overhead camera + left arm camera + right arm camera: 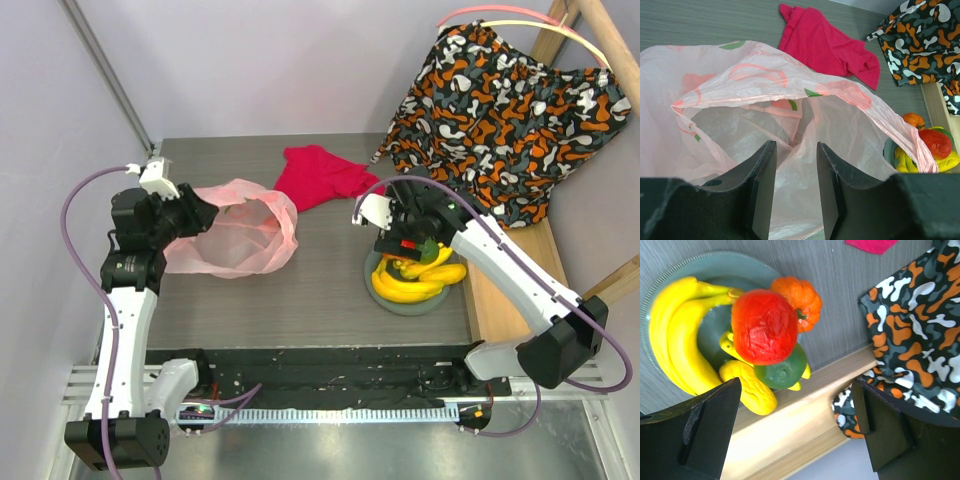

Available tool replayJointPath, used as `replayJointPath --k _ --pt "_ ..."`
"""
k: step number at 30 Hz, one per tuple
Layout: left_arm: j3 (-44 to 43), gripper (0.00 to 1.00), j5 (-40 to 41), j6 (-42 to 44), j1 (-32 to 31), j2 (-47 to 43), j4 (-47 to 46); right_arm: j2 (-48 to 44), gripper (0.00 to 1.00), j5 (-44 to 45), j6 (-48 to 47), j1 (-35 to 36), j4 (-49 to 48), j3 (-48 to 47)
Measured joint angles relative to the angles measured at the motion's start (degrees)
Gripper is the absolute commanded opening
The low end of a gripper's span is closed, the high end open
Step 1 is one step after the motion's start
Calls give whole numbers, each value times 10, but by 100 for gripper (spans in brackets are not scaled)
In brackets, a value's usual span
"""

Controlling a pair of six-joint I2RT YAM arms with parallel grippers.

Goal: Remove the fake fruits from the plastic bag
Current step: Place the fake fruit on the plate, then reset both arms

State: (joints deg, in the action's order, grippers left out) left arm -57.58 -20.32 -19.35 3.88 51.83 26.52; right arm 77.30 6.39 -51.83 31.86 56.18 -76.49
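Note:
The pale-pink plastic bag [245, 235] [740, 80] lies at the table's left with its mouth gaping, and I see no fruit inside. My left gripper [210, 213] [796, 145] sits at the bag's left side. Its jaws stand partly apart, with bag film only below and beyond the gap and no pinch showing. The fake fruits are piled on a grey-green plate [385, 298] [715, 260]: yellow bananas [415, 285] [675, 325], a red fruit [764, 326], an orange one [797, 297] and a green one [785, 370]. Just above the pile hangs my right gripper [405, 240] [797, 385], wide open and holding nothing.
A red cloth [320, 175] [830, 47] lies behind the bag. A wooden rail [500, 290] [790, 425] runs along the table's right edge beside the plate. An orange-and-grey patterned cloth [510, 120] drapes over its far end.

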Motion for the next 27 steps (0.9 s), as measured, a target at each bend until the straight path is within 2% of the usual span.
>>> replayJointPath --k 3,6,9,11,16,22,27 --pt "3 42 -3 0 0 0 0 3 100 -17 30 0 -4 0" --pt "4 48 -7 1 0 0 0 17 99 -33 64 0 -14 0" --pt "4 66 -12 3 0 0 0 38 100 -50 102 0 -28 -1" --pt "4 100 -16 8 0 0 1 45 100 -55 136 -1 -41 -2" --pt "-12 100 -17 37 0 5 12 45 100 -11 246 -5 -98 -42" --pt "-119 100 -12 100 0 31 23 55 99 109 389 -14 -209 -129" --pt "-199 100 -23 140 0 50 43 48 100 162 443 -16 -266 -117"
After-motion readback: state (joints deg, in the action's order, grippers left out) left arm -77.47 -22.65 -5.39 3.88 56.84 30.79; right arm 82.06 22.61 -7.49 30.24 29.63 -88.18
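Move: The red fruit just set on the plate lies about 3 cm back from the right hand, level sideways and some 10 cm below. From this hand, the pumpkin is 1 cm ahead and 1 cm left, the green fruit 4 cm back and 6 cm right, both some 13 cm down; the bananas are 10 cm back, 2 cm right. The left hand has the bag's middle about 6 cm right, level fore-and-aft, 21 cm below, and the red cloth roughly 11 cm ahead, 23 cm right. Leftward and slightly down at first, by 2–3 cm, then quickly up and forward, the right hand draws away from the plate, ending some 12 cm higher and 10 cm farther out; its wide-open fingers swing up towards forward as the wrist rolls and turns clockwise. The left hand first stays over the bag and spreads its part-open fingers fully, then rises about 11 cm, tipping up and rolling left side up. ##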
